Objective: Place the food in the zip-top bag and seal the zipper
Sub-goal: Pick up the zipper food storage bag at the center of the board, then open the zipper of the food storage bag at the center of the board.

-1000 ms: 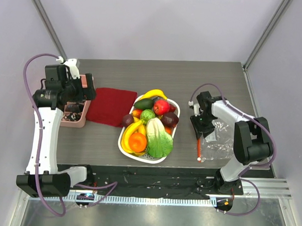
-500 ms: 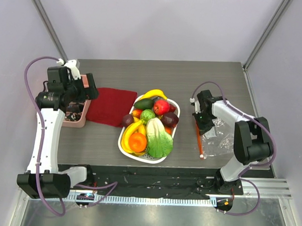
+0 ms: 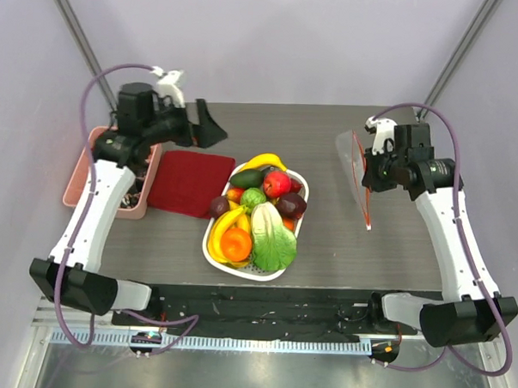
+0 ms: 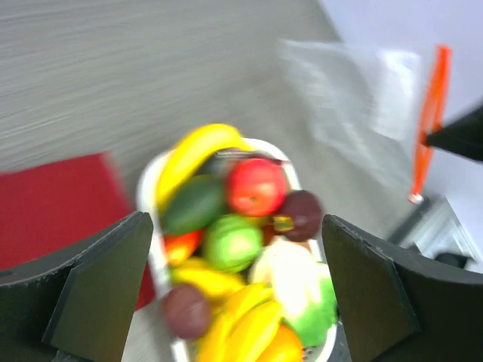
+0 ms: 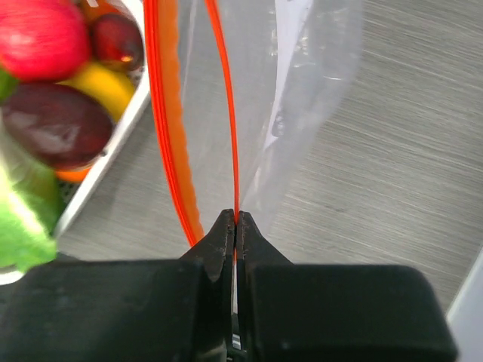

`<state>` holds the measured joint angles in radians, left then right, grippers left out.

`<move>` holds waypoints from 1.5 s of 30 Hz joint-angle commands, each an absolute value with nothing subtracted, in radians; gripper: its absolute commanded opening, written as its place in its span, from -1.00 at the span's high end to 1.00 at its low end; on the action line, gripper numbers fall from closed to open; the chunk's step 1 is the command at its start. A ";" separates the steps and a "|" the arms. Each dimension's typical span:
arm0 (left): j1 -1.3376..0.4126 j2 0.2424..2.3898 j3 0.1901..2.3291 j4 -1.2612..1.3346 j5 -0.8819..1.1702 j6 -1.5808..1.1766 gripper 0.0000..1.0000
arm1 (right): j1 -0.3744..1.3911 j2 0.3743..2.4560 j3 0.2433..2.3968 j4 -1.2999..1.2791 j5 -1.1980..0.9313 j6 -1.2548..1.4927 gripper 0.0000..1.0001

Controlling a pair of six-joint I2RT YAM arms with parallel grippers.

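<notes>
The food [image 3: 256, 213] is heaped in a white basket [image 3: 208, 243] at mid table: bananas, a red apple [image 4: 256, 185], an orange, a pale-green cabbage and dark purple pieces [image 5: 53, 124]. My right gripper [image 3: 367, 175] is shut on one red-orange zipper strip [image 5: 226, 113] and holds the clear zip-top bag [image 3: 348, 153] in the air, right of the basket. The bag's mouth gapes, and its other strip [image 5: 162, 113] bows away to the left. My left gripper [image 3: 214, 130] is open and empty, above the table behind and left of the basket. In its wrist view the food lies between its fingers [image 4: 98, 286].
A dark red cloth [image 3: 191, 181] lies left of the basket. A pink tray [image 3: 84, 165] with small items sits at the table's left edge. Frame posts stand at the back corners.
My right gripper lifted the bag off the table's right side and carried it up and back. My left arm swung from above the pink tray to the right, toward the basket.
</notes>
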<state>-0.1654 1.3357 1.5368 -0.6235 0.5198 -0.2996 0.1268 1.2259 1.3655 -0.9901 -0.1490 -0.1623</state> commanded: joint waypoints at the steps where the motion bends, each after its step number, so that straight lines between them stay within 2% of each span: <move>1: -0.427 1.387 1.578 -0.440 0.470 -0.356 -0.92 | 0.124 1.186 1.425 -1.061 -0.297 -0.138 0.99; 5: -0.625 1.507 1.643 -0.382 0.377 -0.376 -0.76 | 0.094 1.161 1.422 -1.058 -0.377 -0.084 0.99; 11: -0.848 1.655 1.726 -0.321 0.308 -0.428 -0.66 | 0.069 1.138 1.401 -1.046 -0.451 -0.012 0.98; 16: -0.897 1.758 1.785 -0.285 0.305 -0.543 -0.56 | 0.069 1.111 1.382 -1.028 -0.500 0.038 0.98; 21: -0.957 1.804 1.822 -0.291 0.220 -0.574 -0.47 | 0.068 1.104 1.362 -1.008 -0.549 0.086 0.98; 25: -0.963 1.854 1.868 -0.348 0.124 -0.594 -0.20 | 0.069 1.098 1.339 -1.005 -0.545 0.107 0.99; 28: -0.960 1.862 1.872 -0.400 0.055 -0.568 0.11 | 0.069 1.089 1.347 -1.015 -0.502 0.109 0.99; 30: -0.960 1.864 1.867 -0.426 0.054 -0.554 0.24 | 0.069 1.091 1.358 -1.035 -0.454 0.103 0.98; 34: -0.930 1.858 1.815 -0.422 0.116 -0.616 0.77 | 0.067 1.091 1.355 -1.054 -0.310 0.063 0.99; 36: -0.899 1.864 1.795 -0.397 0.155 -0.658 0.97 | 0.067 1.091 1.338 -1.054 -0.299 0.058 0.99; 38: -0.879 1.868 1.769 -0.348 0.202 -0.713 1.00 | 0.067 1.092 1.324 -1.039 -0.314 0.057 0.95; 40: -0.864 1.871 1.734 -0.274 0.253 -0.770 1.00 | 0.068 1.089 1.301 -1.005 -0.299 0.055 0.67; 45: -0.841 1.876 1.686 -0.150 0.370 -0.909 1.00 | 0.067 1.065 1.211 -0.894 -0.282 0.081 0.47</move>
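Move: The bag hangs from the right fingers, which already pinch one side of its orange zipper; the zipper's free side lies only about 2 cm to that hand's left and 1 cm ahead. From the open left hand this free side is roughly 38 cm to the right, 5 cm back and 12 cm lower. In between, the fruit basket sits some 14 cm right of the left hand, 5 cm back and 29 cm down; the red cloth is 4 cm left, 2 cm ahead, 33 cm below. Sweeping about 30 cm right across the fruit basket, the left hand swings clockwise and drifts back and down, then eases forward and lower, tipping down and shutting on the bag's free zipper side. The right hand brings its side some 5 cm left, back and slightly up, rolling its left side up, then partly returns right and down, its fingers parting slightly at the end. ##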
